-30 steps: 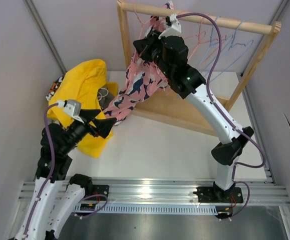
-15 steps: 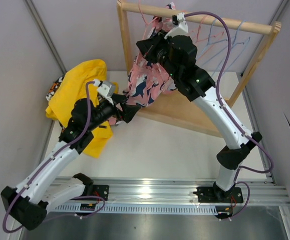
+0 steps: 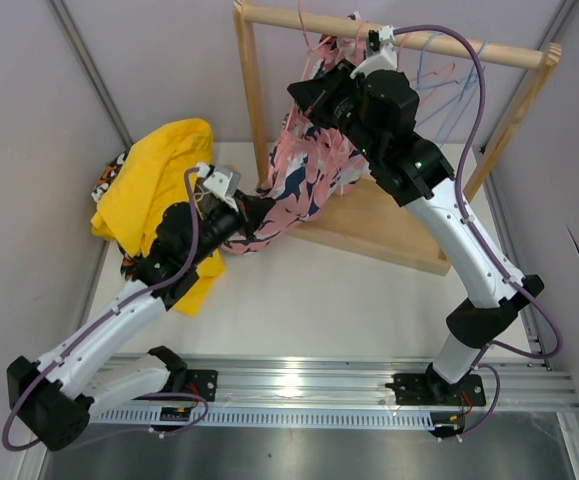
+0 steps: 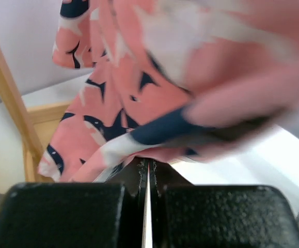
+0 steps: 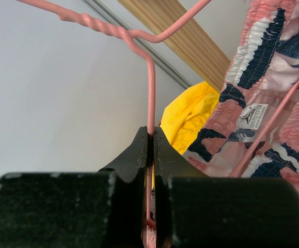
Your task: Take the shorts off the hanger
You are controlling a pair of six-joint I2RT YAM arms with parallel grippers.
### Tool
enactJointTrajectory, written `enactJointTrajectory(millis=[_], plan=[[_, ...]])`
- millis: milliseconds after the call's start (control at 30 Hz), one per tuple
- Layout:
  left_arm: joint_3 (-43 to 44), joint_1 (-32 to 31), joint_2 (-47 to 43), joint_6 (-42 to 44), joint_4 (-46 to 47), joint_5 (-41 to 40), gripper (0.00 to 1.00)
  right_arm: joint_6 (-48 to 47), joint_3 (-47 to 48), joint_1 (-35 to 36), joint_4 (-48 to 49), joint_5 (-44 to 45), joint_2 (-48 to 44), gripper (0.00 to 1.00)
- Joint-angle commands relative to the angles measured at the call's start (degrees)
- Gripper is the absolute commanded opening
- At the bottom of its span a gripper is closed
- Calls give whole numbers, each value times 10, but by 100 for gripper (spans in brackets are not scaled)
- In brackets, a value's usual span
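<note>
Pink shark-print shorts (image 3: 304, 175) hang from a pink wire hanger (image 3: 307, 45) under the wooden rod. My right gripper (image 3: 297, 92) is high by the rod. In the right wrist view this gripper (image 5: 150, 133) is shut on the hanger's (image 5: 150, 77) straight wire, with the shorts' waistband (image 5: 273, 103) beside it. My left gripper (image 3: 257, 208) is at the shorts' lower hem. In the left wrist view it (image 4: 148, 163) is shut, with the pink fabric (image 4: 139, 98) just beyond its tips. Yellow shorts (image 3: 159, 180) lie in a heap at the left.
The wooden rack has a top rod (image 3: 449, 45), a left post (image 3: 251, 90) and a base board (image 3: 389, 225). Several empty pink and blue hangers (image 3: 439, 75) hang at the rod's right. Camouflage shorts (image 3: 107, 182) peek out beside the yellow heap. Grey walls close in on both sides.
My left arm has reached right from the yellow heap to the pink shorts' hem and shut there. My right arm has shifted right with the hanger, pulling the shorts along.
</note>
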Motion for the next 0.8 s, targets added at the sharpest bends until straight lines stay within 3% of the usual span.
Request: enactJointTrajectory(millis=[0, 200, 233, 267, 300, 333, 400, 767], plan=[[-27, -50, -76, 9, 20, -34, 0, 5, 6, -9, 55, -7, -36, 0], [-84, -87, -188, 2, -22, -74, 0, 10, 5, -20, 51, -11, -40, 0], [-81, -87, -208, 5, -46, -85, 7, 10, 5, -20, 51, -12, -42, 0], [-80, -87, -217, 11, -56, -88, 23, 10, 5, -20, 51, -12, -43, 0], [-80, -87, -224, 24, -61, -93, 57, 11, 5, -21, 51, -13, -42, 0], [-75, -87, -233, 29, -65, -105, 72, 11, 5, -21, 52, -13, -43, 0], [-70, -87, -230, 45, -65, -124, 87, 17, 6, -22, 53, -17, -42, 0], [-14, -76, -42, 140, 21, -142, 85, 42, 3, -24, 51, -41, -50, 0]])
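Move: The left gripper is shut right at the pink shorts' near hem, which lies about 2 cm ahead and 1 cm above. The shorts' middle is roughly 6 cm ahead, 7 cm right and 10 cm up. The yellow shorts pile lies some 20 cm left, 13 cm ahead and 22 cm below. From the right hand, which holds the pink hanger, the shorts' middle is about 2 cm back, 4 cm right and 10 cm down. Draw the shut left gripper back from the pink shorts about 9 cm, rising some 4 cm and drifting a little left with the fingertips tilting up. Open the fingers wide back there, then bring them forward again about 6 cm, down and slightly right, to straddle the hanging leg without closing. Keep the right fingers pinched on the hanger wire, nearly still. ##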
